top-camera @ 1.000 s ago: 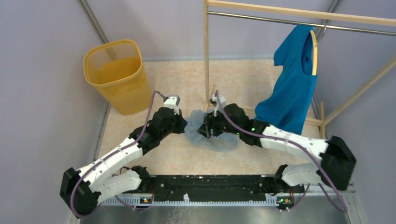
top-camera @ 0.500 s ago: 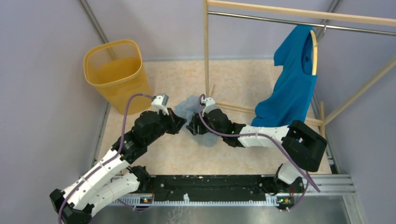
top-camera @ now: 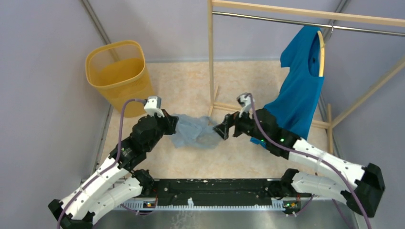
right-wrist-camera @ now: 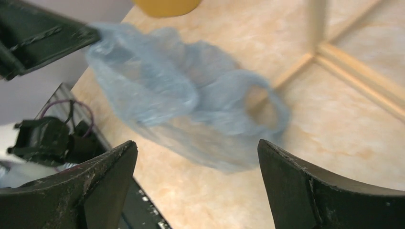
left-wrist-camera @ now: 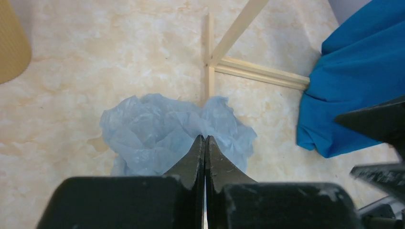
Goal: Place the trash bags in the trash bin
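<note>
The trash bag (top-camera: 193,132), a crumpled pale blue-grey film, hangs between my two grippers above the beige floor. My left gripper (top-camera: 174,125) is at its left edge. In the left wrist view, that gripper (left-wrist-camera: 204,137) has its jaws pressed together on a fold of the bag (left-wrist-camera: 157,129). My right gripper (top-camera: 222,131) is open and empty just right of the bag. In the right wrist view, that gripper (right-wrist-camera: 196,143) has its jaws wide apart, and the bag (right-wrist-camera: 181,100) hangs stretched from the left fingers (right-wrist-camera: 43,33). The yellow mesh trash bin (top-camera: 119,76) stands upright at the far left, apart from both grippers.
A wooden clothes rack stands behind the bag, its post (top-camera: 210,57) upright and its base bars (left-wrist-camera: 258,71) on the floor. A bright blue shirt (top-camera: 298,90) hangs from it at the right. Grey walls close in both sides. The arms' black rail (top-camera: 215,188) runs along the near edge.
My right gripper has opened, let go of the bag and drawn back to the right. My left gripper has kept hold and pulled the bag slightly left, spreading it out.
</note>
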Controlling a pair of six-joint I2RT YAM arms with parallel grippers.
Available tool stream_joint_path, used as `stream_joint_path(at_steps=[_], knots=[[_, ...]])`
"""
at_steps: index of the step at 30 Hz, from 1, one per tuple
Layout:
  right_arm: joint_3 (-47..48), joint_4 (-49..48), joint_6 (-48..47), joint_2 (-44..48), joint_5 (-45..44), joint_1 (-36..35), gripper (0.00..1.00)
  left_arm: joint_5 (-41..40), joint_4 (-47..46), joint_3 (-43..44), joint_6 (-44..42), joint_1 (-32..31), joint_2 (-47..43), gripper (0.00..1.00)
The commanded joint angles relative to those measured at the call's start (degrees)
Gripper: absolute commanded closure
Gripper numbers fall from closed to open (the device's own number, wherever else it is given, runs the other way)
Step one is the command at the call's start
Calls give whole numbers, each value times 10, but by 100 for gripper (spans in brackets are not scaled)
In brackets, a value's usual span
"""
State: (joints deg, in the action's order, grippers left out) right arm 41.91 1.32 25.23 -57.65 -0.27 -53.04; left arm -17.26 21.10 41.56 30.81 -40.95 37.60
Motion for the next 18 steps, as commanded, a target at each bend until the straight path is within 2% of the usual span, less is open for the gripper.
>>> stream_joint_path(at_steps=[1, 4, 9, 11, 15, 18], knots=[[-30, 59, -17, 41, 45, 94, 3, -45, -1, -12, -12, 1, -2, 100], [-30, 34, -27, 12, 95, 161, 6, -49, 11, -24, -3, 0, -8, 100], [8, -3, -99, -113, 74, 164, 21, -47, 18, -61, 20, 1, -29, 100], [17, -35, -134, -160, 100, 164, 27, -50, 23, -68, 23, 1, -36, 100], [9, -134, -153, -219, 153, 159, 28, -57, 31, -70, 24, 1, -42, 100], [29, -159, -166, -268, 134, 143, 28, -61, 36, -68, 25, 1, -48, 100]])
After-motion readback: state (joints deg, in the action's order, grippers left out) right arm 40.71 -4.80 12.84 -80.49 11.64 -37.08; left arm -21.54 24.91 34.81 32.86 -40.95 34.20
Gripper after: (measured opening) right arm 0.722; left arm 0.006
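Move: The left fingers hold the trash bag by a corner; its middle hangs about 11 cm to the right, 3 cm ahead and 14 cm below them. From the right hand, the bag's middle is some 14 cm left, 8 cm ahead and 14 cm lower. The foot of the rack post stands about 22 cm ahead and 5 cm left of the right hand, on the table. The trash bin's middle is roughly 25 cm ahead and 24 cm left of the left hand, about 10 cm lower. Swinging first rightward and forward, then dropping steeply, the right hand comes down about 13 cm beside the bag's loose right end, some 7 cm farther out, easing back left at the finish; its open fingers narrow by about a quarter and its wrist rolls some 15 degrees. The left hand, still pinching its corner, sinks about 5 cm and drifts slightly left. ##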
